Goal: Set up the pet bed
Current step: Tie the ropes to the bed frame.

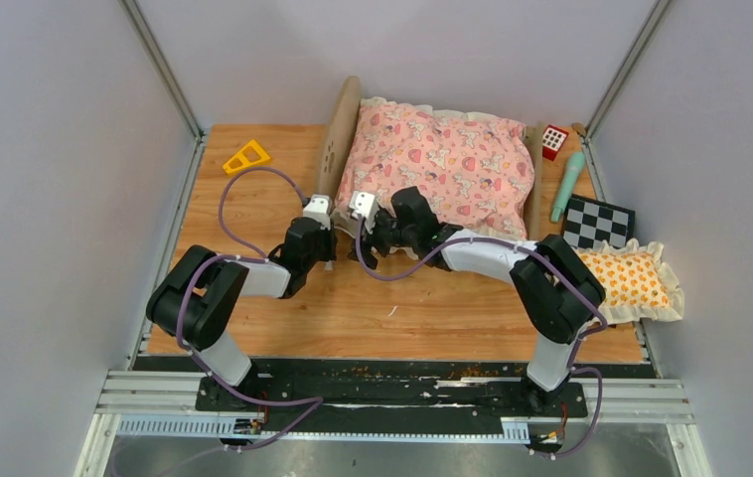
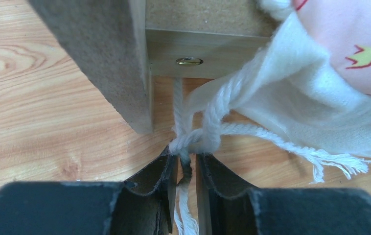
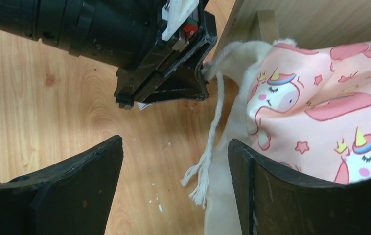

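The pet bed (image 1: 432, 159) stands at the back middle of the table, its wooden headboard (image 1: 339, 134) on the left and the pink unicorn quilt (image 1: 442, 164) lying over it. In the left wrist view the quilt's white corner (image 2: 291, 98) ends in a knotted white cord (image 2: 200, 137) beside a bed leg (image 2: 110, 68). My left gripper (image 2: 187, 155) is slightly open around that cord just below the knot. My right gripper (image 3: 175, 142) is open beside the quilt (image 3: 320, 103), with the frayed cord end (image 3: 203, 171) hanging between its fingers, untouched. Both grippers (image 1: 319, 211) (image 1: 358, 212) meet at the bed's near left corner.
An orange-patterned frilled pillow (image 1: 633, 282) lies at the right edge next to a black-and-white checkered board (image 1: 598, 223). A teal stick (image 1: 567, 186) and a red block (image 1: 554, 140) sit at the back right, a yellow triangle (image 1: 246, 157) at the back left.
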Robot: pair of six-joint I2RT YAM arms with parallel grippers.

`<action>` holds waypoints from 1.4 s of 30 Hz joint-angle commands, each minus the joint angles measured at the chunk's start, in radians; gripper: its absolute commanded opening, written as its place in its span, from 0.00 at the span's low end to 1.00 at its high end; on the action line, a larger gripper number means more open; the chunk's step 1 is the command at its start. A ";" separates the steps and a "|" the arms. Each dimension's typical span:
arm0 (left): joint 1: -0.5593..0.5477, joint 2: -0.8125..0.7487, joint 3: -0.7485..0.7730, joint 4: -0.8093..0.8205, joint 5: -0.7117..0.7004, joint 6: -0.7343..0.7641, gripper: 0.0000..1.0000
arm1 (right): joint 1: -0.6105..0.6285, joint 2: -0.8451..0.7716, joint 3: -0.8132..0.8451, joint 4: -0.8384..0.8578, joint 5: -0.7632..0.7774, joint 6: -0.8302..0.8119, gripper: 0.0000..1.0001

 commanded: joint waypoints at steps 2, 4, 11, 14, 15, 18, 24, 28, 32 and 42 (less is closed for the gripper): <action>0.005 0.003 -0.012 0.056 0.011 0.000 0.26 | 0.029 0.047 0.053 0.092 0.112 -0.047 0.75; 0.005 0.001 -0.012 0.058 0.012 -0.003 0.26 | 0.040 0.069 0.056 0.118 0.169 -0.050 0.72; 0.005 -0.004 -0.018 0.060 0.023 -0.007 0.26 | 0.050 0.118 0.011 0.267 0.347 -0.027 0.65; 0.005 -0.005 -0.020 0.062 0.026 -0.010 0.26 | 0.052 0.144 0.008 0.306 0.417 -0.024 0.62; 0.005 -0.004 -0.021 0.062 0.026 -0.011 0.26 | 0.052 0.154 0.007 0.317 0.440 -0.025 0.61; 0.005 -0.005 -0.023 0.065 0.026 -0.012 0.26 | 0.052 0.188 0.015 0.320 0.458 -0.032 0.59; 0.005 -0.005 -0.022 0.064 0.030 -0.016 0.26 | 0.055 0.225 0.051 0.286 0.464 -0.034 0.58; 0.005 -0.011 -0.025 0.064 0.030 -0.020 0.26 | 0.054 0.251 0.115 0.196 0.482 -0.019 0.56; 0.005 -0.016 -0.026 0.065 0.033 -0.023 0.26 | 0.054 0.282 0.179 0.109 0.529 -0.009 0.53; 0.005 -0.015 -0.026 0.072 0.035 -0.033 0.26 | 0.055 0.325 0.262 -0.020 0.554 0.017 0.15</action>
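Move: The loose rope tail to grab hangs about 8 cm ahead of the right gripper, 1 cm to its left and 7 cm below. The knot is some 6 cm ahead, 5 cm left and 7 cm down from that gripper, with the bed leg roughly 4 cm beyond the knot and 2 cm farther left; the white fabric corner lies about 3 cm past the tail. From the left gripper, already holding the other strand just under the knot, the tail is about 3 cm ahead, 4 cm right and level. Bring the right gripper forward about 8 cm and down some 7 cm to the loose tail beside the knot, swinging it roughly 20 degrees clockwise and rolling its left side down a little. Close its mostly open fingers on the way and pinch the tail between the tips. Keep the left gripper nearly still, still holding its strand. ##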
